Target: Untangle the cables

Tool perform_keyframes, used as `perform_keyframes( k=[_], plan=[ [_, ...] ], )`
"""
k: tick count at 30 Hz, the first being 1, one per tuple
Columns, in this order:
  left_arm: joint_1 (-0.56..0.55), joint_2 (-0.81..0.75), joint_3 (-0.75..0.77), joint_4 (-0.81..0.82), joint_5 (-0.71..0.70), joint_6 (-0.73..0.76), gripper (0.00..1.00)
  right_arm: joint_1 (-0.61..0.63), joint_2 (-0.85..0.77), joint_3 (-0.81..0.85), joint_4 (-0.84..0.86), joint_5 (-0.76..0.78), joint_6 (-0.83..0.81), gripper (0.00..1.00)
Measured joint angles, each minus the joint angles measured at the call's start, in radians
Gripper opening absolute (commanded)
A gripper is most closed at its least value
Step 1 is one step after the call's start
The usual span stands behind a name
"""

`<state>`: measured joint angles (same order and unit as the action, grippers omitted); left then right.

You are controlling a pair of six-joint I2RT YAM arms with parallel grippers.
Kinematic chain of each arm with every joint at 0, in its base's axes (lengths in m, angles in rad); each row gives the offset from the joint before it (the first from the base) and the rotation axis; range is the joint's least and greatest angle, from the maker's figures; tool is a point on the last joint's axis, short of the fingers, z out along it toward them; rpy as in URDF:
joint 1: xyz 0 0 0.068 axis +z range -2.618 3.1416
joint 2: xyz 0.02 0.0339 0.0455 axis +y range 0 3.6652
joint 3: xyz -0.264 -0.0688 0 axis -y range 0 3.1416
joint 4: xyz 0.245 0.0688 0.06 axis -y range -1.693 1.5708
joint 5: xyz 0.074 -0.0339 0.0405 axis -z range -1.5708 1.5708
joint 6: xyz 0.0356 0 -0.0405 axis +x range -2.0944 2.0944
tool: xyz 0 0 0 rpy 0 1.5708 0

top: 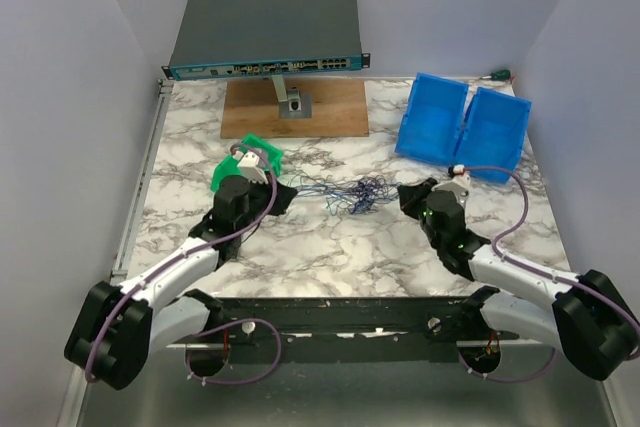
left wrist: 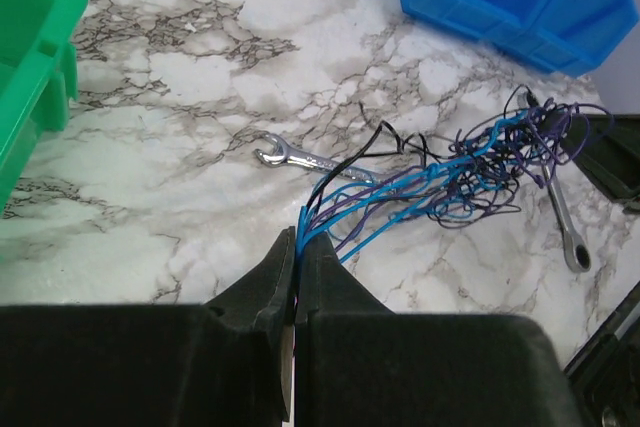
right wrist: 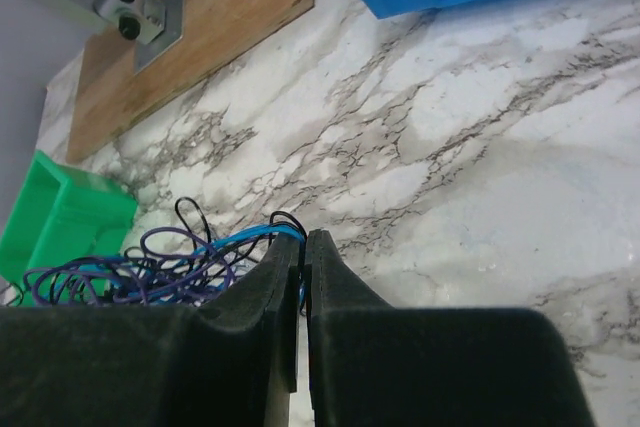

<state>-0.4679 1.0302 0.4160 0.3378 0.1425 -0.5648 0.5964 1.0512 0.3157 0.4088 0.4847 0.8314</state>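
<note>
The cables [top: 355,192] are a scribbly bundle of thin blue, purple and black wires held up above the marble table [top: 330,247] between my two grippers. My left gripper [top: 290,195] holds the bundle's left end. In the left wrist view its jaws [left wrist: 296,239] are pressed together on several blue and purple strands, and the tangle [left wrist: 470,172] fans out to the right. My right gripper [top: 405,195] is at the bundle's right end. There its jaws [right wrist: 304,239] stand almost together, with blue and black strands running into the thin slit, and the cables [right wrist: 150,267] loop off to the left.
A silver wrench [left wrist: 300,157] lies under the strands and a second wrench [left wrist: 565,222] lies by the tangle's right side. A green bin [top: 248,159] sits behind my left gripper. Two blue bins [top: 465,127], a wooden board [top: 295,107] and a network switch [top: 268,32] stand at the back.
</note>
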Motion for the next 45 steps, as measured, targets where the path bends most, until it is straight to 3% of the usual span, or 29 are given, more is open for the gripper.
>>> perform_keyframes(
  k=[1,2,4,5,8,16,26,30,36,45],
  plan=[
    [0.009,0.019,0.001,0.012,0.015,0.007,0.10,-0.008,0.014,0.000,0.023,-0.034,-0.040,0.09],
    [0.016,0.035,0.005,0.017,0.029,0.013,0.30,-0.018,0.032,0.000,0.049,-0.072,-0.077,0.09],
    [0.029,0.110,0.038,0.020,0.092,0.034,0.60,-0.034,0.079,0.000,0.107,-0.164,-0.141,0.08],
    [0.029,0.148,0.055,0.026,0.122,0.043,0.68,-0.037,0.104,0.000,0.138,-0.218,-0.169,0.08],
    [0.023,0.213,0.073,0.049,0.199,0.056,0.79,-0.045,0.175,0.000,0.225,-0.389,-0.222,0.06],
    [-0.096,0.378,0.249,-0.027,0.271,0.137,0.80,-0.045,0.303,0.024,0.324,-0.629,-0.240,0.04],
    [-0.154,0.521,0.374,-0.129,0.335,0.180,0.75,-0.046,0.338,0.039,0.350,-0.692,-0.237,0.03],
    [-0.153,0.460,0.328,-0.121,0.291,0.177,0.80,-0.046,0.338,0.048,0.338,-0.677,-0.233,0.03],
    [-0.149,0.121,0.122,-0.055,0.183,0.204,0.86,-0.046,0.338,0.058,0.323,-0.655,-0.230,0.03],
    [-0.206,0.145,0.139,-0.044,0.126,0.302,0.89,-0.046,0.350,0.060,0.320,-0.655,-0.228,0.03]
  ],
)
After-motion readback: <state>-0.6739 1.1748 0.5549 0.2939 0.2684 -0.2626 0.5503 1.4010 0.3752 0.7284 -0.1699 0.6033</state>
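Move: My left hand still pinches one end of the stretched cables, and the tangle it goes for lies some 18 cm to its right, level fore-and-aft and about 2 cm lower. The short wrench is on the table about 16 cm to its right, 2 cm back and 10 cm below. The green bin stands some 13 cm to its left and 7 cm farther out. My right hand pinches the cables' other end, with the tangle about 11 cm to its left, 1 cm back and 2 cm lower. I open my left fingers wide to let the strands go, sweep about 11 cm right and some 4 cm down with a clockwise turn, then draw back about 4 cm left while rising to starting height, fingers open around the near side of the tangle. My right hand keeps its pinch, carries its end 10 cm left and slightly down, turning counter-clockwise, then holds. ##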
